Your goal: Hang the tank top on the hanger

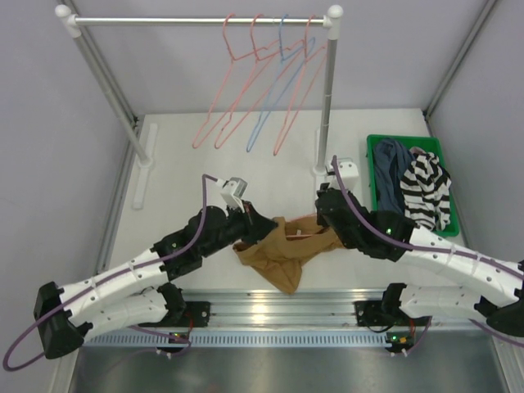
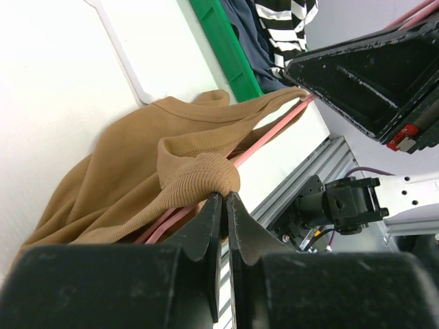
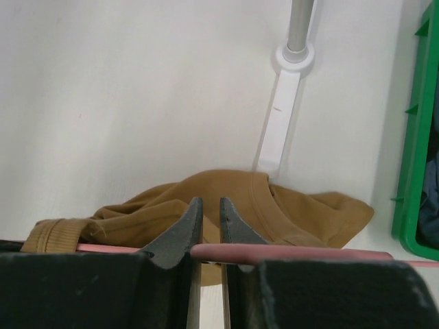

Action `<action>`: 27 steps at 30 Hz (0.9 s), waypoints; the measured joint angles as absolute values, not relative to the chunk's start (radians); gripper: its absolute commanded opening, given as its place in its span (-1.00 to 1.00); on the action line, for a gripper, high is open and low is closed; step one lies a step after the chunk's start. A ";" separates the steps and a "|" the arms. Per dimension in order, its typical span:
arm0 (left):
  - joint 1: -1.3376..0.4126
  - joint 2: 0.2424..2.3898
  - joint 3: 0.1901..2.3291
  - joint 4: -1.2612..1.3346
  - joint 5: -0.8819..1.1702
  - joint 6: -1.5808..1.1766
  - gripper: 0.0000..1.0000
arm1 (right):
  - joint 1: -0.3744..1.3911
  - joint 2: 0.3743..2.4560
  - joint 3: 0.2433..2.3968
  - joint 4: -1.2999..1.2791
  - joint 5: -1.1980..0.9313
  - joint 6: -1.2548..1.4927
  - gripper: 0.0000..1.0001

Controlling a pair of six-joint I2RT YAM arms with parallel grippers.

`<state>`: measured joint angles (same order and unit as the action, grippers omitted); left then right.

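The tan tank top [image 1: 282, 254] is held up over the table between my two arms. A salmon-pink hanger [image 2: 274, 129] runs through it, and its wire shows beneath the cloth. My left gripper [image 1: 254, 223] is at the top's left edge. Its jaws [image 2: 224, 196] stand almost together, with a ribbed fold of the tank top [image 2: 199, 175] bunched at the tips. My right gripper [image 1: 324, 214] is at the top's right side. In the right wrist view its jaws [image 3: 210, 200] are clamped across the hanger wire [image 3: 309, 255], with the tank top [image 3: 302, 209] just beyond them.
A green bin [image 1: 375, 151] at the right holds a striped garment [image 1: 427, 192] and a dark blue one [image 1: 393, 168]. At the back, a clothes rack carries several pink hangers [image 1: 237, 82] and a light blue one [image 1: 274, 106]. Its right post [image 1: 327, 98] and foot [image 3: 288, 75] stand close behind my right gripper.
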<state>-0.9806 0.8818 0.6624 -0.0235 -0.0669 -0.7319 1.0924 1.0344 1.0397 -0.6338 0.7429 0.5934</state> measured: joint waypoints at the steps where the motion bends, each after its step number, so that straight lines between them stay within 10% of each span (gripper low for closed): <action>1: -0.981 0.882 0.669 -0.033 -0.067 -0.725 -0.82 | 1.092 1.038 1.047 -0.634 0.742 0.588 -1.00; 13: -0.981 0.861 0.750 -0.170 -0.056 -0.617 0.10 | 1.105 1.072 1.103 -0.644 0.736 0.533 -1.00; 27: -0.981 0.937 1.018 -0.413 0.009 -0.280 0.16 | 1.111 1.033 1.109 -0.644 0.678 0.459 -1.00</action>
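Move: The left hand still has the tank top's left strap at its fingertips, about 1 cm ahead and 1 cm below, level sideways. The hanger's left end lies roughly 9 cm to its left, 4 cm back and 4 cm lower; the tank top body lies some 4 cm right, 5 cm back and 14 cm below. From the right hand, which grips the hanger, that strap is about 12 cm left, 4 cm back and 2 cm lower. Drifting slightly left at first, the left hand spreads its nearly shut fingers to a little over half open and lets go of the strap. It then rises about 6 cm away from strap and hanger, rolling some 25 degrees about its finger line and sinking a touch last. The right hand keeps its grip on the hanger, lifting it a couple of centimetres with a small counter-clockwise turn. ##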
